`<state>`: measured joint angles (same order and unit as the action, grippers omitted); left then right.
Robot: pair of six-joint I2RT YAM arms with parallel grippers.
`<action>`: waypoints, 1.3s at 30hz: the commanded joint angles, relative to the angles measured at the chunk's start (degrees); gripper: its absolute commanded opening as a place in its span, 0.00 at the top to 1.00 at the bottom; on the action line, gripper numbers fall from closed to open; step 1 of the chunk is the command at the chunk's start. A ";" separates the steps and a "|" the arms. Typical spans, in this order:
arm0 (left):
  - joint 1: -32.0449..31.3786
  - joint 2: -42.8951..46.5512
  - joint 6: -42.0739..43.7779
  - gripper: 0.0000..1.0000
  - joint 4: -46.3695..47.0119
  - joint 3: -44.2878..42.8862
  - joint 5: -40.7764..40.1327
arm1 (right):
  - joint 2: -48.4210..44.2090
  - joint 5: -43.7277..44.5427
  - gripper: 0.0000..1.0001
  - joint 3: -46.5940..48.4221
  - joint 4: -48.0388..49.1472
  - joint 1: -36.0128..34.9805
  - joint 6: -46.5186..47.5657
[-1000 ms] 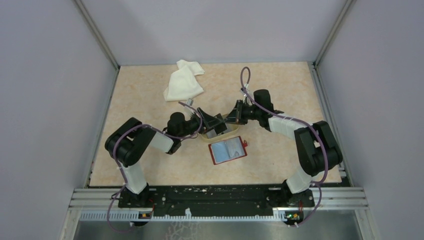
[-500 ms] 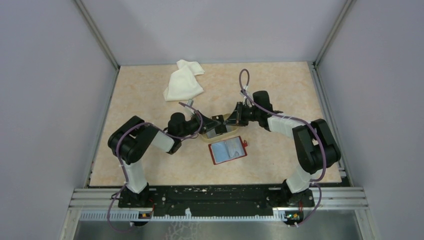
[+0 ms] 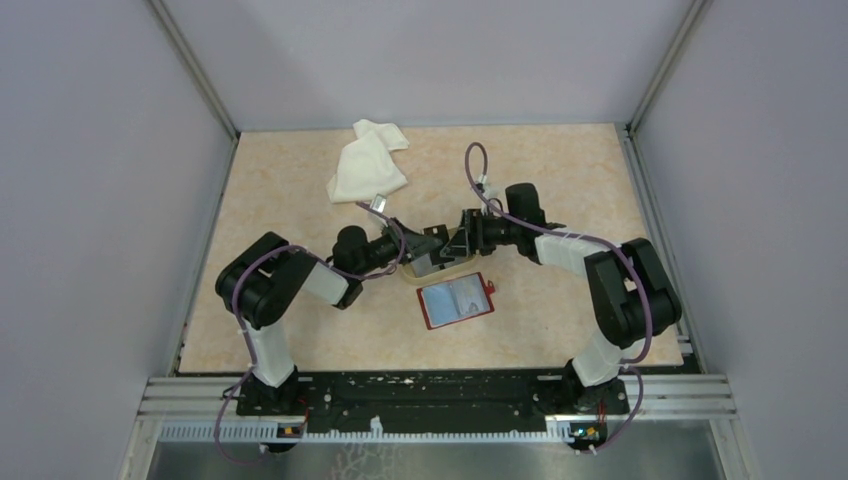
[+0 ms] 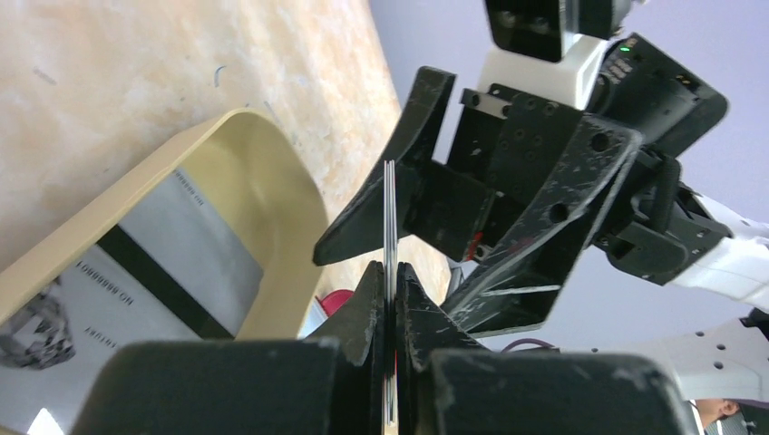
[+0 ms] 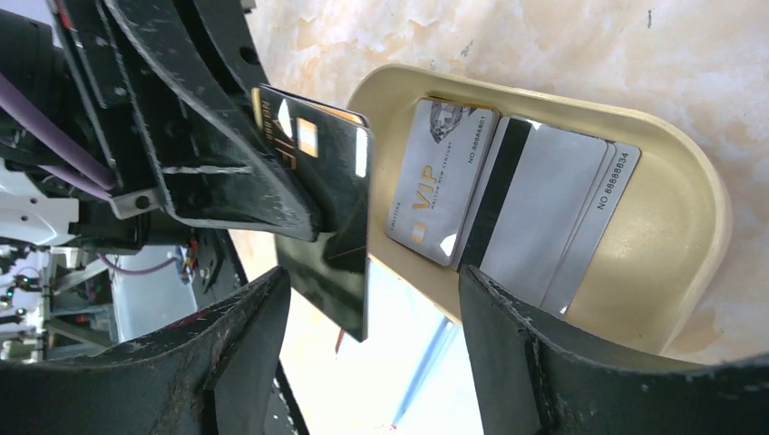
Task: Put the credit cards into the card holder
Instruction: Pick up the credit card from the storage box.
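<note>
My left gripper (image 4: 391,272) is shut on a dark credit card (image 4: 390,217), seen edge-on between its fingers. In the right wrist view that card (image 5: 326,217) stands upright, dark and glossy, between the fingers of my right gripper (image 5: 372,281), which is open and not touching it. Both grippers meet above the tan dish (image 5: 689,181); the left gripper (image 3: 425,245) faces the right gripper (image 3: 457,240). More credit cards lie in the dish: a silver VIP one (image 5: 440,181) and a silver one with a black stripe (image 5: 544,217). The red card holder (image 3: 455,302) lies open just in front of the dish.
A crumpled white cloth (image 3: 368,165) lies at the back left of the table. Grey walls close in the table at the left, back and right. The two arms reach in from either side and crowd the space over the dish (image 3: 440,272).
The left gripper has shut on the dark card. The right gripper, shut on it before, has opened and let it go.
</note>
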<state>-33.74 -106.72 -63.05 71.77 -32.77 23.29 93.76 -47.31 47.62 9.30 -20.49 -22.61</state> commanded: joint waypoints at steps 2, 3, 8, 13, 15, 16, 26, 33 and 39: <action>-0.23 -0.90 -0.61 1.00 9.13 -0.36 2.64 | -1.59 -1.34 0.32 1.39 -0.56 -1.46 5.81; -0.28 -0.99 -0.73 1.00 9.25 -0.48 2.77 | -1.74 -1.19 0.34 1.41 -0.59 -1.74 5.88; -0.58 -1.42 -0.86 1.00 8.91 -1.03 3.03 | -2.78 -0.21 0.40 1.30 -0.16 -1.92 5.64; -0.87 -2.78 -1.11 1.00 9.12 -1.80 3.42 | -3.45 -0.08 0.48 0.90 0.98 -1.92 4.71; -1.15 -3.32 -1.47 1.00 9.43 -2.34 3.53 | -3.34 0.11 0.54 0.90 0.98 -1.92 4.51; -1.24 -3.54 -1.48 1.00 9.44 -2.55 3.61 | -3.24 0.11 0.60 0.98 0.92 -1.92 4.40; -1.18 -3.60 -0.71 0.71 9.44 -2.10 3.92 | -2.83 -0.16 1.00 1.10 0.89 -1.38 2.75; 0.25 -4.20 -1.61 0.61 13.95 -0.65 6.61 | -2.43 -5.84 1.00 0.11 4.47 0.46 -0.28; 0.85 -3.79 -1.35 0.63 15.51 -0.29 8.93 | -1.60 -9.49 1.00 -0.20 6.22 1.61 -0.99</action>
<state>-33.23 -110.54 -63.86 81.03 -33.67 27.94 92.71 -54.39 47.59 10.79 -20.25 -23.20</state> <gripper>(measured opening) 0.386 0.023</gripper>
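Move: The black cards are already pinched in the left hand, their middle roughly 1 cm ahead and 1 cm right of its hand point, at its height. From the open right hand the cards lie about 3 cm to the left, 2 cm back and 1 cm higher. The storage box's middle is some 3 cm ahead, 3 cm left and 9 cm below the right hand; the open card holder is about 7 cm back, straight in line sideways, and 10 cm down. Back about 1 cm, drifting slightly left, the right hand brings its spread fingers astride the free end of the black cards, shuts and pinches them, then rises some 2 cm. The left hand bobs up, then sinks and eases right about 1 cm towards the right fingers, still gripping; once the right fingers are nearly shut it opens partway and lifts about 1 cm. ##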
